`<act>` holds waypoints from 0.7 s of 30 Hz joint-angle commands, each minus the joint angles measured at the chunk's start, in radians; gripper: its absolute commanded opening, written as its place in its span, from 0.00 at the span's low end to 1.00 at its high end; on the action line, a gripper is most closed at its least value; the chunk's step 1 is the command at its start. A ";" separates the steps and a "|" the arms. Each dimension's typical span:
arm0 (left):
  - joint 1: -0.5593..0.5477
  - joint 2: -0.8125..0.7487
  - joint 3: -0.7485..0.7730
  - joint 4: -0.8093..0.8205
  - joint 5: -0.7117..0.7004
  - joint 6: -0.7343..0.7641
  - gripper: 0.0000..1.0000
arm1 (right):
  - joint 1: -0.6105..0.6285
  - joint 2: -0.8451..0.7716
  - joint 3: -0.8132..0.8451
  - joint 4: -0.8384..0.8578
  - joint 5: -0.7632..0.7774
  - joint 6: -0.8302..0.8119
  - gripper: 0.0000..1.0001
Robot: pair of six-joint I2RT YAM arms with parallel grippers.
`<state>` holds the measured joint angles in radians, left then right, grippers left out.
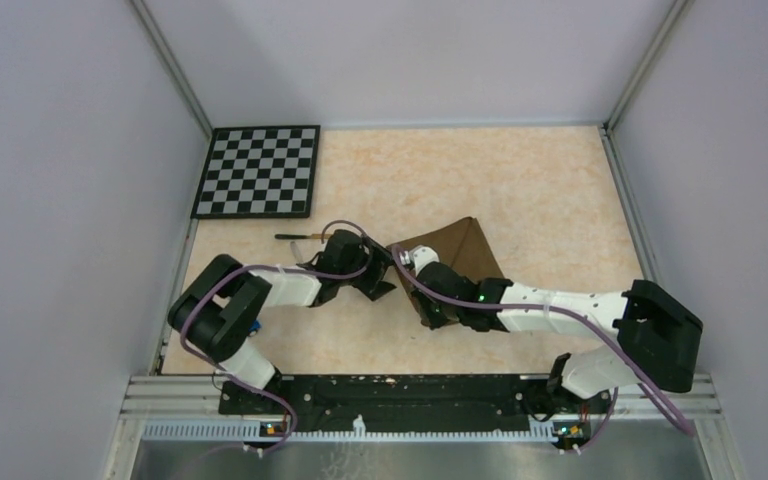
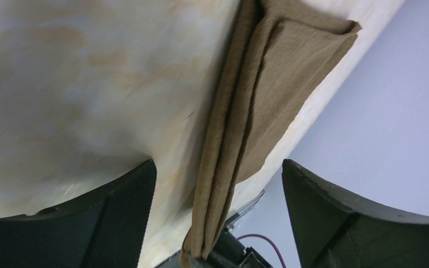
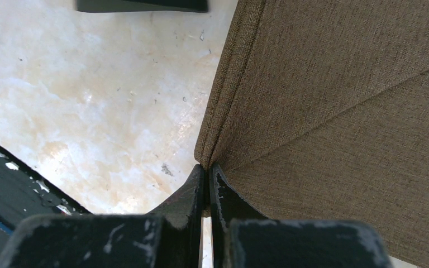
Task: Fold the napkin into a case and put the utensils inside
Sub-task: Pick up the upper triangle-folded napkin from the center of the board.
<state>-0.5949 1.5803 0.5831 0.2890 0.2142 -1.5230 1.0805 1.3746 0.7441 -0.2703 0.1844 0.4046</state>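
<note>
The dark brown napkin (image 1: pixel 465 250) lies mid-table, folded into a rough triangle. My right gripper (image 3: pixel 206 167) is shut on a folded edge of the napkin (image 3: pixel 335 100) at its front corner, lifting the layers there. My left gripper (image 2: pixel 218 212) is open. Its two black fingers (image 2: pixel 117 223) stand wide on either side of the raised napkin edge (image 2: pixel 240 139) and do not touch it. From above, the left gripper is at the napkin's left corner, the right gripper (image 1: pixel 401 254) at its front corner. One utensil (image 1: pixel 298 237), with a dark handle and a gold blade, lies left of them. A second, pale utensil lies just in front of it, partly hidden by my left arm.
A black-and-white checkerboard (image 1: pixel 258 172) lies at the back left of the beige table (image 1: pixel 520 180). Grey walls close in the left, back and right sides. A black rail (image 1: pixel 400 395) runs along the near edge between the arm bases.
</note>
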 commanded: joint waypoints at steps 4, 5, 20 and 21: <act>-0.004 0.139 -0.006 0.208 -0.104 0.002 0.58 | -0.013 -0.055 -0.013 0.042 -0.028 0.004 0.00; -0.003 0.143 -0.001 0.196 -0.113 0.011 0.53 | -0.013 -0.055 -0.014 0.043 -0.030 0.003 0.00; 0.103 -0.537 0.194 -0.718 -0.360 0.359 0.00 | 0.113 0.049 0.135 0.245 -0.552 0.050 0.00; 0.103 -0.602 0.240 -0.858 -0.405 0.380 0.00 | 0.121 0.050 0.148 0.320 -0.630 0.085 0.00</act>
<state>-0.5148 1.2137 0.6350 -0.0891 0.0498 -1.2739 1.1374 1.4071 0.8036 -0.1303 -0.0891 0.4000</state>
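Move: The napkin's free far-left corner lies about 4 cm ahead of the open left hand, level with it sideways and some 2 cm below. The right hand already pinches the near corner; from it that free corner is roughly 15 cm ahead, 7 cm left and 3 cm lower. Left of the left hand, about 3 cm lower, lie the knife, 16 cm left and 7 cm ahead, and the fork, 17 cm left and 1 cm ahead. Left dips forward and pinches the far-left corner, then both hands lift leftward, the left rising about 9 cm. ##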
